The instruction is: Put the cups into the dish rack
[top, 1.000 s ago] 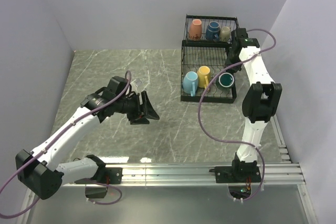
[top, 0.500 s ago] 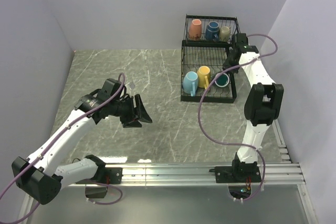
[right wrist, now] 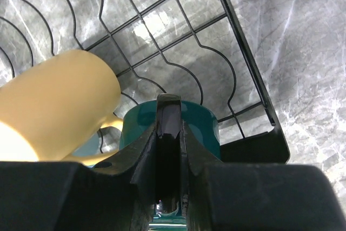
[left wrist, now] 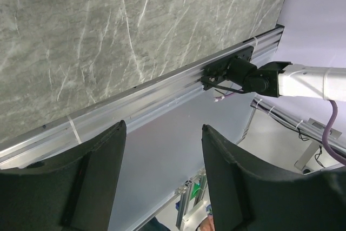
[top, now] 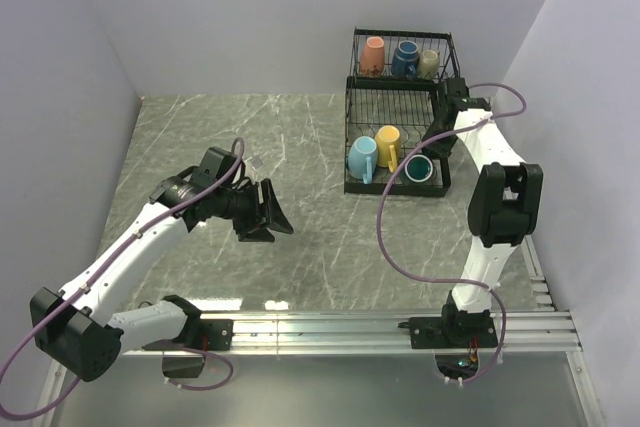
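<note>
The black wire dish rack (top: 397, 97) stands at the table's back right. Its upper basket holds an orange-pink cup (top: 373, 55), a navy cup (top: 404, 57) and an olive-grey cup (top: 429, 63). In the lower tray (right wrist: 246, 74) are a light blue cup (top: 362, 158) and a yellow cup (top: 388, 145) (right wrist: 54, 106). My right gripper (top: 431, 151) (right wrist: 169, 128) is shut on the handle of the dark teal cup (top: 420, 168) (right wrist: 201, 125), which is at the tray's front right, mouth up. My left gripper (top: 277, 209) (left wrist: 162, 136) hangs open and empty over the table's middle-left.
The grey marble table (top: 250, 147) is bounded by white walls on the left, back and right. An aluminium rail (top: 340, 329) (left wrist: 162, 87) with both arm bases runs along the near edge. The rack's front rim (right wrist: 254, 144) lies just in front of the teal cup.
The right gripper has carried the dark teal cup forward and down in the lower tray, beside the yellow cup. The left arm has drawn back a little toward the left.
</note>
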Controlling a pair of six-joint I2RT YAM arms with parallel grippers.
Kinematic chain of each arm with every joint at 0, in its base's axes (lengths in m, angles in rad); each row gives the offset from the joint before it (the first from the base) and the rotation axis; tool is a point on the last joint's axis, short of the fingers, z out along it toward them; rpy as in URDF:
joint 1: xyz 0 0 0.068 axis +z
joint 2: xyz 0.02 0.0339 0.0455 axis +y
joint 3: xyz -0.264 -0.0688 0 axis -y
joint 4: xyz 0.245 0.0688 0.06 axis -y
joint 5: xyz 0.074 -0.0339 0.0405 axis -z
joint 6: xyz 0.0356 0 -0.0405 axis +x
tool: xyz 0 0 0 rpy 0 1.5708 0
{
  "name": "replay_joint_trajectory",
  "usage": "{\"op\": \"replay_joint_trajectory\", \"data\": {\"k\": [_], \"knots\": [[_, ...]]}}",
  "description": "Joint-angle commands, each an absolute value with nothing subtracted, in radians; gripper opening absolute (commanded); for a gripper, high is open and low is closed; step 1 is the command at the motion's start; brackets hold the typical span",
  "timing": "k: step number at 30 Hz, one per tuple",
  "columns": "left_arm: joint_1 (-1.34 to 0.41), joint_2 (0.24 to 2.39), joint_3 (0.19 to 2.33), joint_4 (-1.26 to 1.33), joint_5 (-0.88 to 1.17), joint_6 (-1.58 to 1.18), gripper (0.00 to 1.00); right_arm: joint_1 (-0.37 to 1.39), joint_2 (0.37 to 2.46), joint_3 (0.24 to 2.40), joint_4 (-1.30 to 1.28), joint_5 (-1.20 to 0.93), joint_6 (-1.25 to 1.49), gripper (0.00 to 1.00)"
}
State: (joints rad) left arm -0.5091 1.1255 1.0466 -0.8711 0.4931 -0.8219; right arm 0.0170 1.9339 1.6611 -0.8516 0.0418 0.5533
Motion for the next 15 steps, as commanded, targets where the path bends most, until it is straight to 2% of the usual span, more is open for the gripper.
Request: {"op": "replay_joint_trajectory", "data": {"k": [1, 9, 12, 13, 15], "knots": [[-0.505, 1.111, 1.046, -0.859, 0.505, -0.787, 0.63, 0.017, 1.867, 1.625, -0.9, 0.061, 0.584, 0.0], [-0.503, 1.042, 1.0, -0.884, 0.486, -0.804, 0.63, 0.005, 1.956, 1.661, -0.937, 0.11, 0.629, 0.02], [-0.503, 1.037, 1.0, -0.894, 0.477, -0.801, 0.63, 0.005, 1.98, 1.67, -0.943, 0.112, 0.637, 0.39], [-0.503, 1.035, 1.0, -0.896, 0.476, -0.801, 0.63, 0.005, 1.983, 1.671, -0.943, 0.115, 0.643, 0.56], [-0.503, 1.034, 1.0, -0.894, 0.476, -0.802, 0.63, 0.005, 1.985, 1.667, -0.943, 0.124, 0.646, 0.65]]}}
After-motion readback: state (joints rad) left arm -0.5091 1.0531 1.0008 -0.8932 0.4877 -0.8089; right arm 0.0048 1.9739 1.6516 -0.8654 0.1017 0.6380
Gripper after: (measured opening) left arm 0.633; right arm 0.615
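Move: The right hand already pinches the handle of the teal cup, whose middle lies about 5 cm below this hand, some 3 cm back and 3 cm left. The yellow cup is roughly 9 cm left and 1 cm ahead of the hand, the light-blue cup about 15 cm left and 1 cm back, both also some 5 cm lower. From the left hand the teal cup is about 22 cm ahead, 32 cm right and 14 cm lower. Keep the right gripper low over the teal cup at the near right of the rack, easing it about 1 cm right while the wrist turns some 5 degrees clockwise. Then sink about 2 cm and spread the fingers well apart, so they let go of the handle and stand either side of it. Draw the empty left hand back about 1.5 cm, with a slight shift left. ##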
